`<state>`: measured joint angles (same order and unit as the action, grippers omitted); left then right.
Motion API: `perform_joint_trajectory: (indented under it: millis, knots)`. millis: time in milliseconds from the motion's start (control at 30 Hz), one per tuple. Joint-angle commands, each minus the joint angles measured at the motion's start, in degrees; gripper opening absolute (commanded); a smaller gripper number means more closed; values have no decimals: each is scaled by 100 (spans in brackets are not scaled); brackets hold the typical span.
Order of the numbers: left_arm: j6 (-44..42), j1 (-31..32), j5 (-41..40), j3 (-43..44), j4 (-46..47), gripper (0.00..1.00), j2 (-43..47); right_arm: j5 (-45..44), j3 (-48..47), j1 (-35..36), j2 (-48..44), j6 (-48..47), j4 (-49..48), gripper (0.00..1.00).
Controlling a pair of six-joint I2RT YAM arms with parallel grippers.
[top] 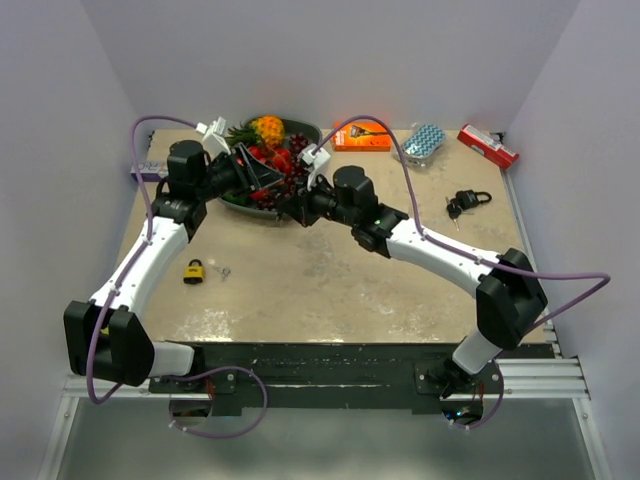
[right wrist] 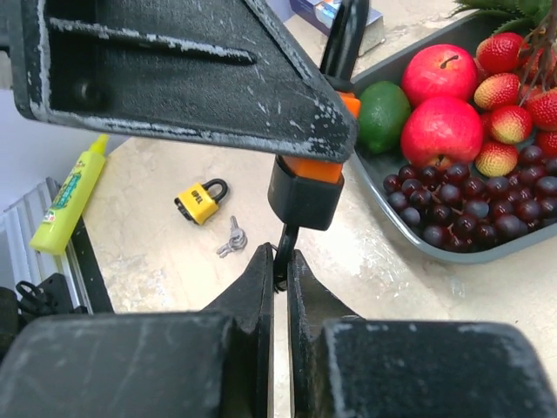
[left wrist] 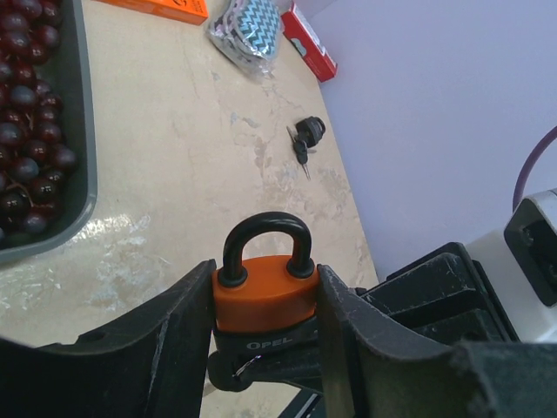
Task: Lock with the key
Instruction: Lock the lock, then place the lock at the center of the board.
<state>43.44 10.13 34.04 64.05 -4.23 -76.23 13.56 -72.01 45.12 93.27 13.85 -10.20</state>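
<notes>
An orange padlock (left wrist: 264, 292) with a black base and black shackle is clamped by its sides in my left gripper (left wrist: 265, 279), above the table beside the fruit tray. Both shackle legs sit in the body. In the right wrist view the padlock (right wrist: 305, 196) hangs under the left gripper's finger (right wrist: 174, 78), and a dark key (right wrist: 282, 248) sticks out of its underside. My right gripper (right wrist: 280, 261) is shut on that key from below. In the top view the two grippers meet, left (top: 262, 180) and right (top: 290, 205), over the tray's near edge.
A grey tray (right wrist: 409, 235) holds apples, strawberries, grapes and a lime. A yellow padlock (top: 194, 271) and loose keys (top: 222, 271) lie front left; a black padlock with keys (top: 467, 201) lies right. An orange box (top: 361, 135), patterned pouch (top: 424, 143) and red box (top: 488, 146) line the back.
</notes>
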Motion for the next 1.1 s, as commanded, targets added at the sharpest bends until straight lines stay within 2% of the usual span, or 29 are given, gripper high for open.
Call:
perform_joint_trajectory:
  millis: [0,200,433,533,567,700,800,967,1067]
  knots:
    - [525,-81,-573,282,581,0,-76,182,406,-4,-423,135,26,0]
    - [428,-160,-1004,740,599,0,-349,50,1039,-3,-644,417,193,0]
    - [481,-187,-1426,776,458,0,-314,156,1417,40,-705,575,141,0]
    - [105,-187,-1497,775,-102,0,-261,129,1356,32,-679,540,254,0]
    - [-71,-169,-1497,758,-574,0,-244,164,1347,32,-662,540,385,0]
    - [-1509,67,-1566,76,-1647,0,-112,287,1426,23,-618,540,580,0]
    - [-1943,410,-1962,-513,-2275,0,-147,603,1567,23,-320,523,422,0]
    - [-1953,815,-2322,-1297,-2258,0,55,1043,1655,40,76,163,89,0]
    - [-1901,885,-2490,-1395,-2240,0,-67,1008,1734,40,340,57,-149,0]
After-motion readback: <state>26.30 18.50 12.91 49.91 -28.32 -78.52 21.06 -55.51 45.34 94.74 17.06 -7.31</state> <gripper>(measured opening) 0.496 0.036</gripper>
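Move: The left hand already holds the orange lock and the right pinches the key in its underside; that lock is about 3 cm ahead, 4 cm left and 2 cm above the right hand. Bare table lies some 10 cm back, 4 cm left and 27 cm below the left hand. From this hand, the silver keys lie 6 cm back and 13 cm left, the yellow lock 6 cm back and 20 cm left, and the fruit basket's middle 24 cm ahead, 2 cm left. Drawing back, right and down, the right hand pulls the key out and away from the orange lock, still pinching the key, and ends about 15 cm lower with fingers tipped down some 20 degrees. The left hand, keeping its grip on the lock, dips slightly, swings about 5 cm forward and left, then drops some 20 cm while coming back towards the bare table, fingers tipping steeply down. ##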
